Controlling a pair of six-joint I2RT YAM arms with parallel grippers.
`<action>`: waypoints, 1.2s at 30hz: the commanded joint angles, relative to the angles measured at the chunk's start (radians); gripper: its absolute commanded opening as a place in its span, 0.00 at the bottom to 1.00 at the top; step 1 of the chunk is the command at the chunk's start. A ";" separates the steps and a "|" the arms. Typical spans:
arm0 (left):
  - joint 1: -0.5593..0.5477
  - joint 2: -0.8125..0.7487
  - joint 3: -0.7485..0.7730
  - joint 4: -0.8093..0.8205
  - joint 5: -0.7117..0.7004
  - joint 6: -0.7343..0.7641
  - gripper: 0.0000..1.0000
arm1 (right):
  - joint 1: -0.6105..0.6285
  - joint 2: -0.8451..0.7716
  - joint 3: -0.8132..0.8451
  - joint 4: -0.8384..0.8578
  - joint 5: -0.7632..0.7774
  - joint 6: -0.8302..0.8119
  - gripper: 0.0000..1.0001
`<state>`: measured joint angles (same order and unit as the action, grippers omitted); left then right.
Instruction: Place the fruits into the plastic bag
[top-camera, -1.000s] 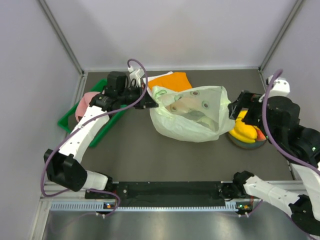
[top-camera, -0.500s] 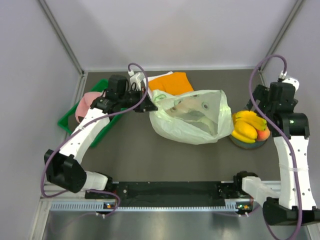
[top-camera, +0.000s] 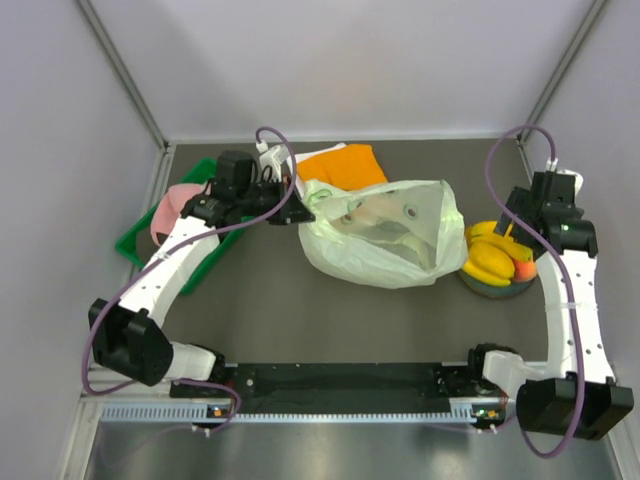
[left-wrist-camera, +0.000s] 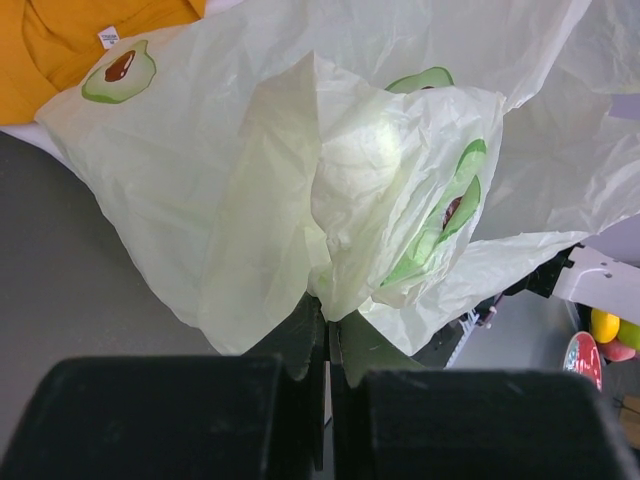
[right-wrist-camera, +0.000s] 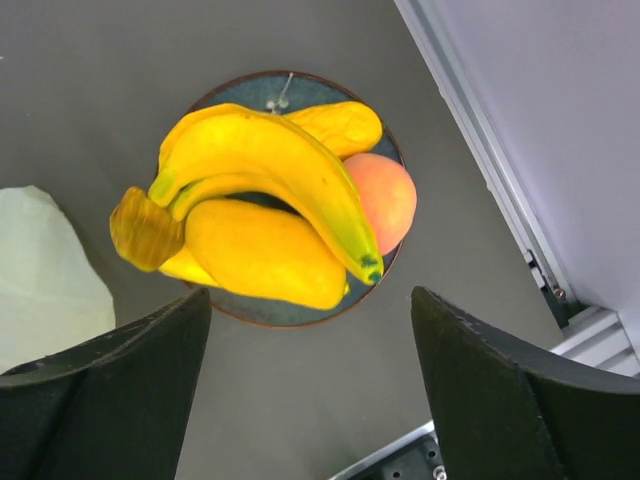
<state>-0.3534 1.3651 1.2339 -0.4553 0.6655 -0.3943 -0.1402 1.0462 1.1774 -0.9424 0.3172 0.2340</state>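
A bunch of yellow bananas (top-camera: 490, 245) lies on a round blue-grey plate (top-camera: 497, 290) at the right, with a yellow mango-like fruit and a peach (top-camera: 523, 268). In the right wrist view the bananas (right-wrist-camera: 270, 165) lie across the plate (right-wrist-camera: 262, 93). My right gripper (top-camera: 517, 222) (right-wrist-camera: 310, 295) is open and empty above the plate. The pale green avocado-print plastic bag (top-camera: 385, 235) lies mid-table, its mouth toward the plate. My left gripper (top-camera: 300, 212) (left-wrist-camera: 329, 330) is shut on the bag's left edge (left-wrist-camera: 330, 200).
An orange cloth (top-camera: 345, 163) lies behind the bag and shows in the left wrist view (left-wrist-camera: 60, 40). A green tray (top-camera: 140, 245) with a pink object (top-camera: 172, 205) sits at the left. Enclosure walls close in on the left, back and right.
My right arm has swung back from beside the bag's right edge and now reaches over the plate from the right. The left gripper still holds the bag, which shifted slightly.
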 joint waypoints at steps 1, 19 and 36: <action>0.011 -0.008 -0.007 0.049 0.025 0.011 0.00 | -0.035 0.058 -0.016 0.076 -0.009 -0.042 0.79; 0.016 -0.008 -0.020 0.063 0.059 0.000 0.00 | -0.081 0.069 -0.102 0.183 -0.047 -0.160 0.67; 0.019 0.000 -0.028 0.069 0.074 -0.003 0.00 | -0.085 0.130 -0.127 0.226 -0.021 -0.229 0.59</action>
<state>-0.3412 1.3663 1.2201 -0.4400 0.7151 -0.3950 -0.2081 1.1831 1.0599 -0.7567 0.2893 0.0196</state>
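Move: The banana, on top of the fruit bowl, lies about 8 cm ahead of the right hand, nearly in line with it and some 12 cm below. From that hand the mango is roughly 3 cm ahead and 2 cm to the left, the peach 3 cm ahead and 6 cm to the right, both a bit lower; the plastic bag's middle is 7 cm ahead, 28 cm left. From the left hand the banana lies about 42 cm right and 5 cm ahead. The banana in the bowl is approached from above: the open right hand sinks about 5.5 cm towards it, drifting some 2.5 cm to the right and as far forward, the forward part mostly late. The wrist tips about 10 degrees further down with a slight counter-clockwise turn, while the fingers narrow from wide to a little over half open, still short of the fruit. ##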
